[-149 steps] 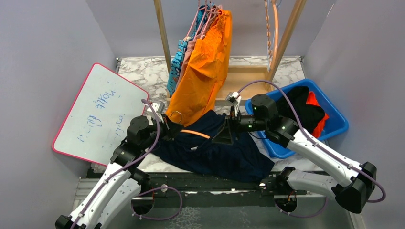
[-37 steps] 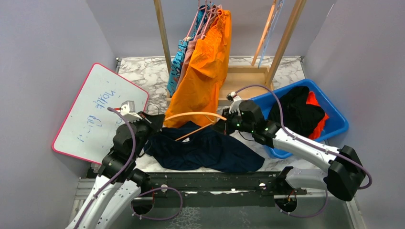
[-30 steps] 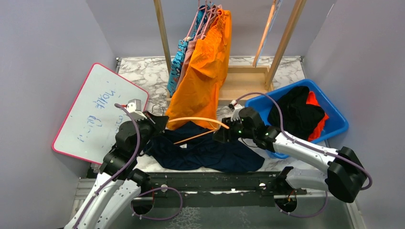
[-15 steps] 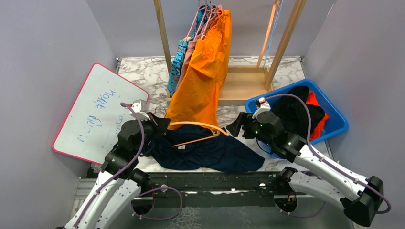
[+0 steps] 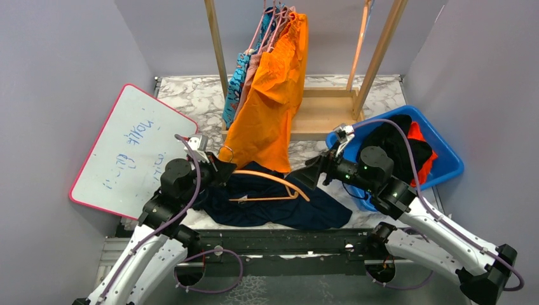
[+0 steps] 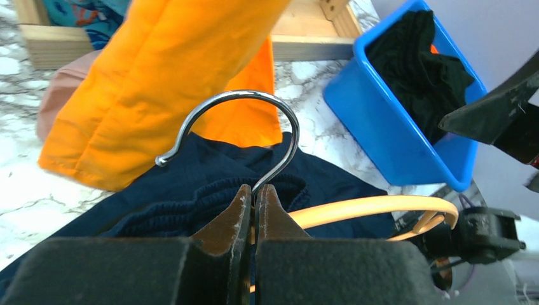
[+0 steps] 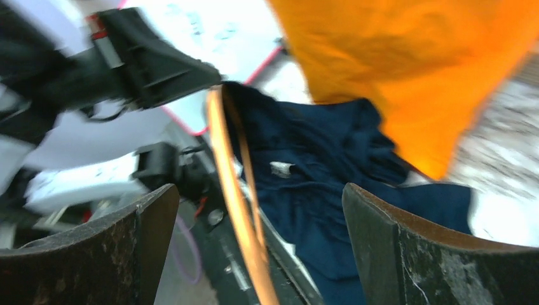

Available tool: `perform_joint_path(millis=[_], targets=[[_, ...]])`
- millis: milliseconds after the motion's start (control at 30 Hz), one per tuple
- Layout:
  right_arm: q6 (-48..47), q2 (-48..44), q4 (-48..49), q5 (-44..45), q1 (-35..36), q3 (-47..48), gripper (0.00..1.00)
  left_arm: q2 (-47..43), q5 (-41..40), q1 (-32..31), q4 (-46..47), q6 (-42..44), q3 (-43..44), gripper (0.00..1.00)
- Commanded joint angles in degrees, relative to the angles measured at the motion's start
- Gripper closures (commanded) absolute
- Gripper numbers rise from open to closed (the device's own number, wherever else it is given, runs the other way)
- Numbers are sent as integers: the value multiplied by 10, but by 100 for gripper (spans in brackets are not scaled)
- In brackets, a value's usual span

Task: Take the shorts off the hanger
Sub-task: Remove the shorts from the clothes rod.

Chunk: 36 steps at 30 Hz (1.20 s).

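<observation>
The dark navy shorts (image 5: 279, 208) lie crumpled on the marble table near its front edge. The orange hanger (image 5: 274, 180) is held tilted in the air above them, its left part hidden by my left gripper. My left gripper (image 5: 220, 169) is shut on the hanger's metal hook (image 6: 254, 101), with the navy waistband (image 6: 191, 203) just beneath. My right gripper (image 5: 310, 173) hovers open and empty off the hanger's right end. In the right wrist view the hanger's arm (image 7: 234, 197) runs between the spread fingers (image 7: 149, 235) without touching them. Bright orange shorts (image 5: 273, 89) hang on the rack, with pink and blue printed ones behind.
A wooden rack (image 5: 327, 105) stands at the back. A blue bin (image 5: 448, 166) at the right holds black and red-orange shorts. A pink-edged whiteboard (image 5: 130, 149) lies at the left. The walls stand close on both sides.
My right gripper has opened, let go of the hanger's end and drawn back to the right. The hanger's free end has swung toward the front, still in the air. The left gripper shifted slightly right.
</observation>
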Motion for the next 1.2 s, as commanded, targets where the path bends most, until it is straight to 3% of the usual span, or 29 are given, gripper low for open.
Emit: perform_joint_path(millis=[0,67,167,300,667,733,800,933,1000,1067,1167], targets=[[7,24,137,-219,0,-5,0,5,91,3,73,18,-4,100],[13,62,116,-265,0,21,3,4,108,3,86,20,-6,100],[6,119,50,-306,0,63,16,-1,128,3,105,22,-13,100],[19,155,56,-364,-1,64,30,-5,132,3,111,24,-18,100],[43,202,50,-408,0,67,53,-2,131,3,118,24,-23,100],[61,211,68,-415,0,64,62,-1,132,3,119,23,-23,100],[72,214,88,-412,0,58,77,-2,133,3,120,25,-23,100],[68,203,96,-408,0,54,87,-3,110,3,102,28,-20,100],[63,196,84,-391,0,52,97,-6,98,3,88,32,-17,90],[47,190,49,-369,0,58,99,-10,96,3,82,34,-16,80],[26,182,7,-368,0,60,99,-17,101,3,80,33,-14,52]])
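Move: The right hand, open and empty, has the free arm of the hanger about 8 cm to its left, 3 cm back and 4 cm below. The removed navy shorts lie some 8 cm left, level fore and aft and roughly 18 cm down, while the hem of the hanging orange shorts is about 14 cm left, 8 cm ahead and 8 cm lower. The left hand already pinches the hanger by its hook neck, with that free arm about 13 cm to its right, 2 cm back and 2 cm lower. The right hand swings back and left onto the hanger's free arm, roughly 7 cm back and 6 cm left and ending a little lower, its wrist turning some 35 degrees counter-clockwise and rolling over, while its wide-open fingers close and pinch the orange bar. Over the first part the left hand, keeping its pinch by the hook, carries the hanger about 3 cm right and slightly back with a small clockwise turn, then holds still until the right has closed, and only then begins to part its fingers. ##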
